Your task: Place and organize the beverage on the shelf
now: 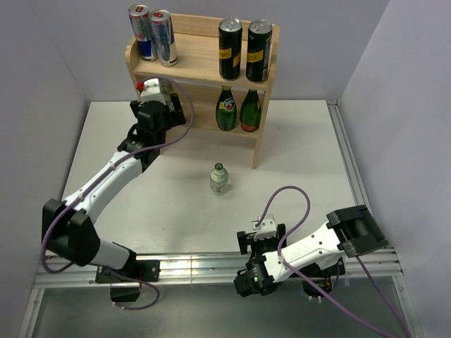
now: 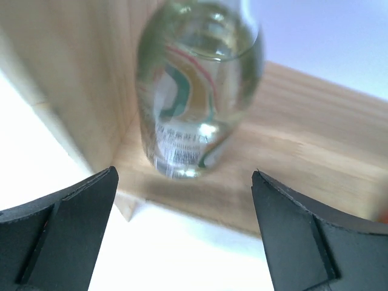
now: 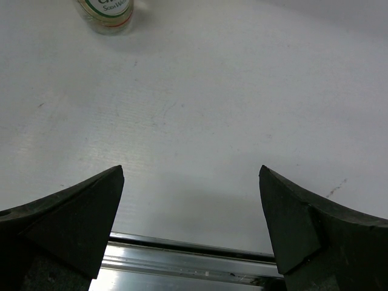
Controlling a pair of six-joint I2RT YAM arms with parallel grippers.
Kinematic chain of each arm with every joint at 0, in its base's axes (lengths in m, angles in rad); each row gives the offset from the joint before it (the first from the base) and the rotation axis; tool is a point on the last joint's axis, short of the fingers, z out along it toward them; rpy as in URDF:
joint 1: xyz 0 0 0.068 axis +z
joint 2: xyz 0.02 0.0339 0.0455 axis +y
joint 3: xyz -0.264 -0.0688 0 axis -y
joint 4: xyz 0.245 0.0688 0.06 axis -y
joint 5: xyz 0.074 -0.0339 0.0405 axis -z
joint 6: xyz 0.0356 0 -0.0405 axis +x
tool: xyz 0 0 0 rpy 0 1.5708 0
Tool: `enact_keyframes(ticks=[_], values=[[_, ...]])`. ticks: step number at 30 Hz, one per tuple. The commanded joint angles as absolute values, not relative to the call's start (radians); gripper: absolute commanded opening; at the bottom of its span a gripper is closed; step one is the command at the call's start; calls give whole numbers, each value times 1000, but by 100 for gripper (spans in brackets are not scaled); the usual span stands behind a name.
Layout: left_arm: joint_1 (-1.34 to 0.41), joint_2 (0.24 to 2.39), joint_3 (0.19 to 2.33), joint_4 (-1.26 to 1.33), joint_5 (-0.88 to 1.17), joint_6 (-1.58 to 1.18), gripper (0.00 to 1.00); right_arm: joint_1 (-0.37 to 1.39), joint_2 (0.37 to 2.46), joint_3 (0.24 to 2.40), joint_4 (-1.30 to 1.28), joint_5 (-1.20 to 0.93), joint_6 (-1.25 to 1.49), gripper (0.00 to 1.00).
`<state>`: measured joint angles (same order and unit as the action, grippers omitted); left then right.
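Observation:
The light-wood shelf [image 1: 204,63] stands at the back of the table. Its top tier carries two blue-and-silver cans [image 1: 153,34] and two black cans [image 1: 244,49]; two green bottles [image 1: 237,109] stand on the lower tier at the right. A clear bottle [image 2: 194,91] stands on the lower tier by the left side panel. My left gripper [image 1: 163,98] [image 2: 183,174] is open just in front of it, not touching. Another clear bottle [image 1: 220,178] [image 3: 109,12] stands on the table. My right gripper [image 1: 261,238] [image 3: 191,170] hangs open and empty near the front edge.
The white table [image 1: 296,155] is walled in at the left, right and back. A metal rail [image 3: 194,257] runs along the front edge under the right gripper, and another rail [image 1: 342,148] along the right side. The lower tier's middle board [image 2: 315,127] is bare wood.

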<state>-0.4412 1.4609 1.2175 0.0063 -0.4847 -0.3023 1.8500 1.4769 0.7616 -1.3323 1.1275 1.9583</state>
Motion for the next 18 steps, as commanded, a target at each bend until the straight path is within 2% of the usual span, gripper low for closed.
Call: enact_keyframes(ticks=[1,7,13,18], values=[[-463,1329,1183,43,-434,-328,99,1862,1485,793,-1445,1143,2416,100],[-561,1166,1065,-54,-463,-351,99,1867,1494,798,-1445,1141,2418,100],[-761,1003,891,-107,-502,-399,99,1876,1480,785,-1445,1138,2427,100],[-871,936,703,-14,-404,-442,99,1882,1488,785,-1445,1137,2431,99]])
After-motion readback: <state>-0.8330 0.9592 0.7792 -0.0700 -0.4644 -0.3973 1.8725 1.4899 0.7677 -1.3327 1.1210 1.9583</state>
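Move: The last soda bottle stands on the table about 9 cm back from my left hand, some 16 cm to its right and about 22 cm lower. The soda bottle I have already let go stands on the middle shelf 6 cm ahead and 1 cm left, about 3 cm lower; the labelled green bottle stands on that shelf about 4 cm ahead and 17 cm to the right, also about 3 cm lower. From my idle right hand the last soda bottle is about 25 cm ahead, 14 cm left and 3 cm lower. With the fingers wide open, I draw my left hand back about 17 cm, out from the shelf and away from the bottle left there. I first lift it some 4 cm, then sink about 7 cm while swinging right and turning clockwise by some 20 degrees, towards the last soda bottle on the table, touching nothing at the end. ##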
